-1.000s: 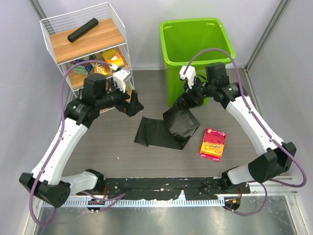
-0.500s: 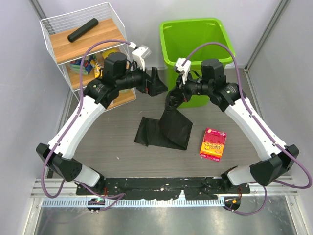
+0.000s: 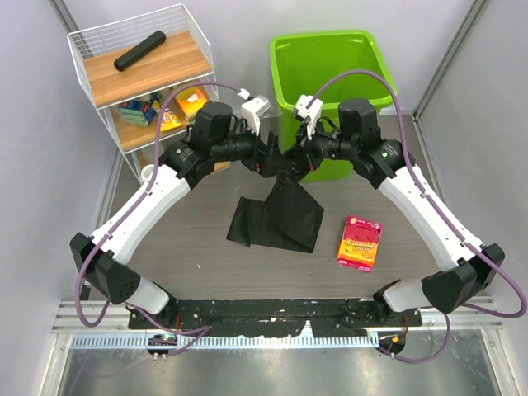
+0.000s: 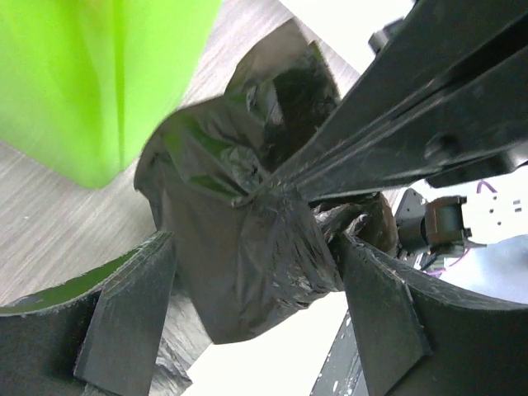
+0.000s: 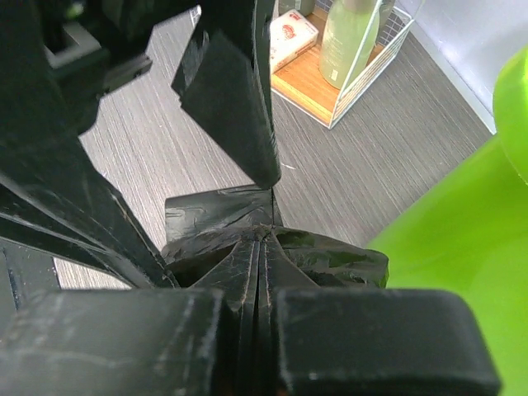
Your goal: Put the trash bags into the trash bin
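The black trash bag [image 3: 276, 219] hangs from my right gripper [image 3: 295, 165], its lower part still spread on the table in front of the lime-green trash bin [image 3: 330, 74]. In the right wrist view the right gripper [image 5: 266, 235] is shut on a bunched fold of the bag [image 5: 214, 219]. My left gripper [image 3: 276, 157] is open and straddles the raised part of the bag just left of the right gripper. In the left wrist view the crinkled bag [image 4: 247, 247] fills the gap of the left gripper [image 4: 256, 305], with the bin [image 4: 91, 74] behind it.
A red and yellow Scrub Mommy sponge box [image 3: 360, 242] lies on the table right of the bag. A white wire shelf [image 3: 148, 74] stands at the back left with a slim black roll [image 3: 139, 50] on top and packets below. Walls close in on both sides.
My left arm has swung right from beside the shelf to the bag, and its jaws have narrowed a little. The right gripper has raised the bag's top slightly and shifted left.
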Available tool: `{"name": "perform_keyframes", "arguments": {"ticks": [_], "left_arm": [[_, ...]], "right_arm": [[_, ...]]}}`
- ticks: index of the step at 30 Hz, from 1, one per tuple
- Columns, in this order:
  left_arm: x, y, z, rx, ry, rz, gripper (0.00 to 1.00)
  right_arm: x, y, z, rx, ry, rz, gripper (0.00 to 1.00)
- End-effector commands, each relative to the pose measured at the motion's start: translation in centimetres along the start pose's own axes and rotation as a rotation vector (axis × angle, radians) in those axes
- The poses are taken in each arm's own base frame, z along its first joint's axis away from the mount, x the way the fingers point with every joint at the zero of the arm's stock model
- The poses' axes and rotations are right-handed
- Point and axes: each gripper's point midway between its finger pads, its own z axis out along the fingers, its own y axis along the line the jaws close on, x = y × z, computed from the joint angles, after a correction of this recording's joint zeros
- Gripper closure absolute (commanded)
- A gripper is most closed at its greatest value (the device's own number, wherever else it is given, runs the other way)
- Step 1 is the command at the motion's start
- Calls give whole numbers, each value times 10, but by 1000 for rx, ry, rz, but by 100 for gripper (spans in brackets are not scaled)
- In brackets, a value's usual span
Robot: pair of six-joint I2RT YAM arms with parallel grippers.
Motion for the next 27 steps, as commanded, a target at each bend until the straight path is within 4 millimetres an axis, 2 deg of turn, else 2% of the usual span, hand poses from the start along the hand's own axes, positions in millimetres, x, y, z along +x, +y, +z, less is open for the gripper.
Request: {"name": "perform_keyframes", "arguments": {"ticks": [1, 5, 7, 9, 10, 12, 13, 15, 16, 17, 20, 23, 24, 27], "left_arm": [[-8, -21, -10, 101, -56, 92, 20], [1, -34, -7, 194, -35, 86, 33], [4, -39, -4, 229, -22, 82, 52], [6, -39, -2, 238, -11, 75, 75], [6, -39, -2, 240, -10, 75, 81], [6, -38, -3, 232, -13, 76, 100], [7, -36, -3, 223, -11, 73, 100], [6, -34, -5, 194, -18, 76, 100], [6, -30, -6, 174, -24, 80, 100], [7, -27, -8, 149, -25, 88, 100], [6, -10, -15, 33, -51, 114, 100], [-2, 6, -25, -86, -87, 152, 100], [-4, 6, -29, -95, -92, 164, 100], [-8, 1, -38, -88, -98, 200, 100]], "right_arm": [[-45, 5, -24, 32, -110, -69, 99], [-46, 4, -26, 41, -110, -69, 99], [-45, 3, -26, 45, -107, -65, 99], [-43, 3, -27, 49, -102, -64, 99], [-40, 3, -26, 51, -94, -60, 99], [-38, 3, -27, 55, -87, -61, 99], [-36, 0, -28, 72, -81, -59, 98], [-35, -4, -29, 100, -66, -55, 90], [-40, -6, -33, 113, -72, -64, 80], [-39, -10, -35, 140, -63, -61, 76], [-55, -14, -50, 195, -85, -78, 53], [-64, -13, -64, 227, -105, -103, 42], [-68, -10, -69, 228, -117, -108, 35], [-67, -2, -77, 214, -114, -111, 31]]}}
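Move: The black trash bag's bunched top is pinched in the right gripper's shut fingers, right at its hand point; from the open left gripper it lies about 4 cm to the right, level in reach and some 2 cm lower. The green bin's middle is roughly 25 cm ahead, 12 cm right and 18 cm below the left gripper. The red Scrub Mommy box lies on the floor 7 cm nearer the base, 22 cm right and 33 cm lower. Draw the left gripper back and down about 3 cm around the bunched bag beside the right fingertips, yawing some 10 degrees clockwise as you shut it on the plastic; meanwhile ease the right hand up a little, still pinching. Then open the right fingers to let go and pull that hand up and to its right, while the left keeps its pinch and swings back forward and leftward, away from it. ##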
